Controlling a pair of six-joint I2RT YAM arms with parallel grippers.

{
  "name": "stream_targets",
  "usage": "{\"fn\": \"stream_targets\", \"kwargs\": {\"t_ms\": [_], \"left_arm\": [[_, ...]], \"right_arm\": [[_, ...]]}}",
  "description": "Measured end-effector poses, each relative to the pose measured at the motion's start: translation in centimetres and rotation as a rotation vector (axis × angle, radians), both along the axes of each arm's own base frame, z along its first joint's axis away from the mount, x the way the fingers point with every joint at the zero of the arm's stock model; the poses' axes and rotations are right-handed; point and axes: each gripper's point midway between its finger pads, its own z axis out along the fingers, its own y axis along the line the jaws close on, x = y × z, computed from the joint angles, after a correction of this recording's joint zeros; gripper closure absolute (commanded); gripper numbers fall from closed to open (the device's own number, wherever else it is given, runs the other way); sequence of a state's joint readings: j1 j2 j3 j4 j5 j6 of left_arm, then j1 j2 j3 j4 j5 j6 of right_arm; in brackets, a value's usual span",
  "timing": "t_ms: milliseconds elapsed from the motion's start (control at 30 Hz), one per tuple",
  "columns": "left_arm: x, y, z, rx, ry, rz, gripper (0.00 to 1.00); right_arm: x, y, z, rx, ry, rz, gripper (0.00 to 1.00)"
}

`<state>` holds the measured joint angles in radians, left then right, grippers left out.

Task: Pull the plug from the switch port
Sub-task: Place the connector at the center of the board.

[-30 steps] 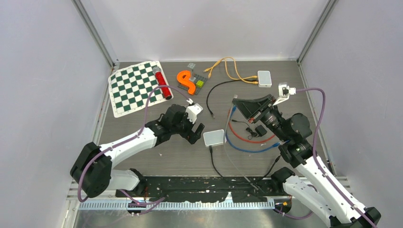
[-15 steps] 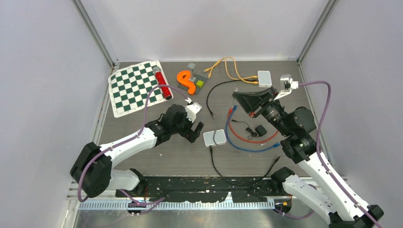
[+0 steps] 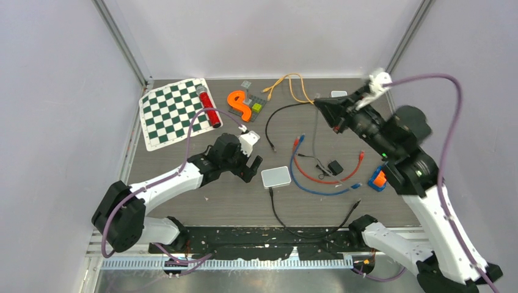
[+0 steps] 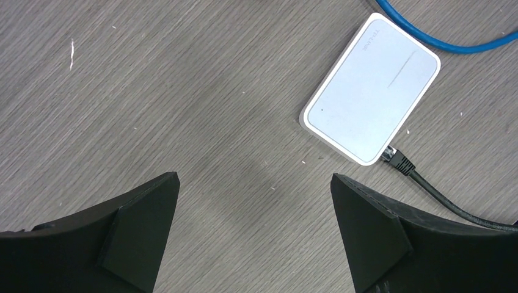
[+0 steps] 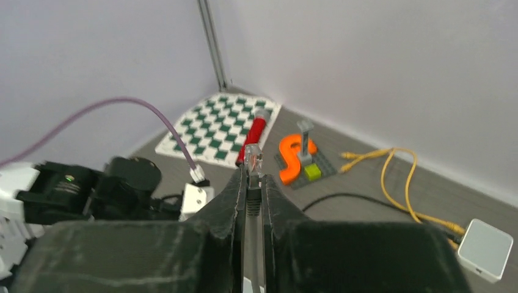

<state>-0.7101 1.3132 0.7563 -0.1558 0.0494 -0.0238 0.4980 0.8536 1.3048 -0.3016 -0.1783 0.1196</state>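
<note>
My right gripper [image 3: 333, 114] is raised high over the back right of the table. It is shut on the grey boot of a clear plug [image 5: 254, 157], which sticks out past the fingertips of the right gripper [image 5: 253, 177]. The plug's thin grey cable [image 3: 313, 137] hangs down towards the table. A white switch [image 3: 275, 176] lies at the centre, with a black cable [image 4: 427, 186] plugged into its near side. My left gripper [image 3: 251, 163] hovers just left of that switch [image 4: 371, 122]. In the wrist view the left gripper [image 4: 253, 183] stands wide open over bare table.
A second white switch [image 5: 485, 247] with a yellow cable [image 3: 293, 85] sits at the back right. Blue [image 3: 317, 189] and red [image 3: 324, 179] cables and a black adapter [image 3: 335, 166] lie beside the centre switch. A chessboard [image 3: 173, 110], red cylinder [image 3: 208, 107] and orange S-shape [image 3: 239, 105] are at the back left.
My right arm has risen and swung back and to the right, carrying the grey plug and lifting its cable off the table. The left arm has stayed put.
</note>
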Motion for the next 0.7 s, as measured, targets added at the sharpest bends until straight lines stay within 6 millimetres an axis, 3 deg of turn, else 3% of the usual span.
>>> {"fn": "stream_targets", "kwargs": {"t_ms": [67, 133, 167, 200, 267, 367, 433, 533, 700], "left_arm": [[0.0, -0.1, 0.0, -0.001, 0.005, -0.004, 0.0], [0.0, -0.3, 0.0, -0.005, 0.007, -0.009, 0.0], [-0.1, -0.3, 0.0, -0.007, 0.009, -0.012, 0.01], [-0.1, -0.3, 0.0, -0.007, 0.012, -0.015, 0.0], [-0.2, -0.4, 0.0, -0.009, 0.016, -0.018, 0.01], [-0.3, -0.4, 0.0, -0.009, 0.018, -0.019, 0.0], [-0.3, -0.4, -0.1, -0.008, 0.019, -0.019, 0.0], [-0.3, -0.3, -0.1, -0.005, 0.02, -0.019, 0.0], [-0.3, -0.3, -0.1, -0.003, 0.021, -0.02, 0.0]], "right_arm": [[2.2, 0.6, -2.8, -0.074, 0.07, 0.006, 0.95], [5.4, 1.6, -6.9, -0.144, 0.18, 0.026, 0.95], [7.5, 2.2, -10.0, -0.184, 0.264, 0.044, 0.95], [8.5, 2.5, -11.7, -0.204, 0.311, 0.055, 0.95], [11.5, 3.4, -18.2, -0.259, 0.492, 0.087, 0.95], [13.1, 3.9, -26.5, -0.306, 0.735, 0.128, 0.95], [13.4, 4.0, -30.1, -0.304, 0.851, 0.145, 0.95], [13.4, 4.4, -31.6, -0.271, 0.92, 0.171, 0.95], [14.9, 5.1, -30.8, -0.173, 0.932, 0.193, 0.95]]}}
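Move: The grey cable's plug is already shut in my right fingers. It is bound for the clear middle of the table, about 16 cm ahead, 4 cm to the left and some 47 cm below. At table level, the black plug lies 15 cm ahead and 9 cm left; the red and blue plugs lie 18 cm ahead and 1 cm right; the switch is 4 cm ahead, 7 cm left. From my left hand that middle is about 13 cm ahead, 10 cm right and 10 cm down. I swing my right hand steeply down, some 31 cm, while reaching about 15 cm forward and a little left, bringing the grey plug in over the gap between the black plug and the red and blue ones. I tip the fingers roughly 50 degrees from near level to steeply down, keep them shut on the plug, and level off well above the table. ##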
